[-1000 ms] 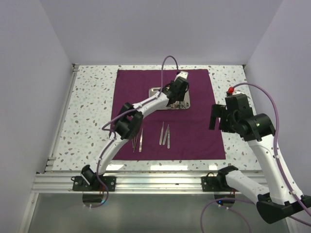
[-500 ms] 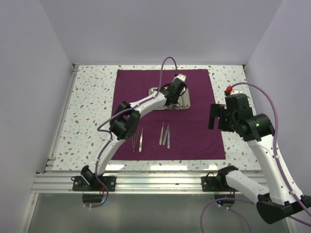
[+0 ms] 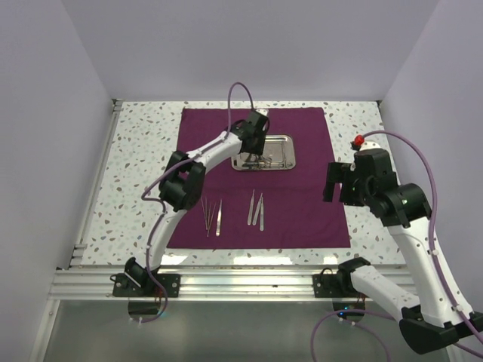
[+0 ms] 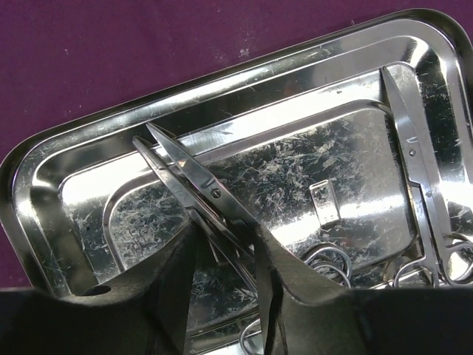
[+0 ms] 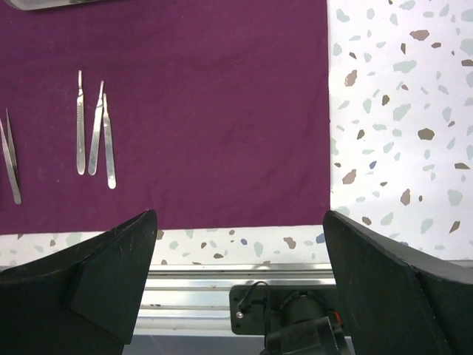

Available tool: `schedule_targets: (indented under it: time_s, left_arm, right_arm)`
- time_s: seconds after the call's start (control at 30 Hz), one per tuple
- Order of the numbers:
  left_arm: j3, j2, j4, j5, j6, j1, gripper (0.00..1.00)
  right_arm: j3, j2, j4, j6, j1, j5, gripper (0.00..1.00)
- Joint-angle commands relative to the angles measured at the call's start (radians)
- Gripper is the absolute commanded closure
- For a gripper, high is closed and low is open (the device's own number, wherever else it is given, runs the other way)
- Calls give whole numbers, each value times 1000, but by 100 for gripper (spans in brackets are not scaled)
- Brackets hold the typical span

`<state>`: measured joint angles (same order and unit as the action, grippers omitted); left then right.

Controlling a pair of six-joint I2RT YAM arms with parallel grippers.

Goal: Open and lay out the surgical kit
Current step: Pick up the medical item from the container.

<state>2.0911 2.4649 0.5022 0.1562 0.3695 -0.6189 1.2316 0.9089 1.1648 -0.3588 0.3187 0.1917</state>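
The dark purple cloth [image 3: 302, 204] lies spread flat on the table, with the shiny steel tray [image 3: 281, 141] on its far half. My left gripper [image 3: 254, 151] reaches down into the tray's left part. In the left wrist view my left gripper [image 4: 225, 251] is closing on the scissors [image 4: 194, 171], whose blades point up-left over the tray [image 4: 347, 155]. Forceps [image 4: 417, 177] lie along the tray's right side, with ring handles [image 4: 332, 262] beside my fingers. Tweezers [image 3: 213, 216] and slim silver instruments [image 3: 256, 209] lie on the near cloth. My right gripper [image 3: 332, 185] hovers open at the cloth's right edge.
The right wrist view shows my right gripper [image 5: 240, 274] wide open above the cloth's near right corner [image 5: 222, 111], the speckled table [image 5: 399, 111] and the metal front rail [image 5: 222, 277]. Slim instruments [image 5: 92, 133] lie to the left. White walls enclose the table.
My left gripper has swung from the tray's right rear to its left part, and its jaws have narrowed onto the scissors. The right arm has barely moved.
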Motion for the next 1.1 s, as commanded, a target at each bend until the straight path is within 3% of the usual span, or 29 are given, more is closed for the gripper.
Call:
schedule_targets:
  time_s: [0.0, 0.07, 0.13, 0.17, 0.27, 0.47, 1.07]
  left_arm:
    - [-29, 78, 145, -44, 66, 22, 58]
    - [-46, 83, 144, -52, 80, 36, 57]
    - [-51, 98, 144, -75, 88, 42, 72]
    - [-48, 106, 145, -86, 89, 42, 84]
    - [-46, 124, 142, -109, 94, 42, 100]
    - [-25, 111, 142, -133, 82, 42, 100]
    - [81, -175, 65, -75, 52, 41, 100]
  right_arm:
    - [11, -16, -8, 1, -4, 6, 2]
    - [17, -18, -1, 4, -6, 14, 1]
    - [22, -21, 12, 6, -4, 15, 1]
    - [22, -24, 16, 6, -4, 18, 2]
    - [22, -28, 26, 11, -6, 20, 2]
    - [37, -13, 19, 21, -4, 17, 2]
    - [37, -50, -4, 12, -4, -28, 2]
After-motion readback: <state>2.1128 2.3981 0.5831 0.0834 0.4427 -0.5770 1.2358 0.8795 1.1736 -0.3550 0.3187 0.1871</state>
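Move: The two crossed scissors in the left part of the tray lie right at the left fingertips, their middle about 1 cm left of the hand point and 1 cm below it, blades pointing outward. Another pair lies level with them, about 9 cm to the hand's right; the three scalpels on the cloth are some 18 cm straight back. From the right hand the crossed scissors are about 28 cm ahead, 19 cm left and 23 cm down. Shut the half-open left gripper fully at the shanks of the crossed scissors, easing it barely 1 cm forward and left as it closes. Stay low briefly, then raise the shut fingers about 4 cm up out of the tray, most of it in a quick final lift, keeping them pointing steeply down. ##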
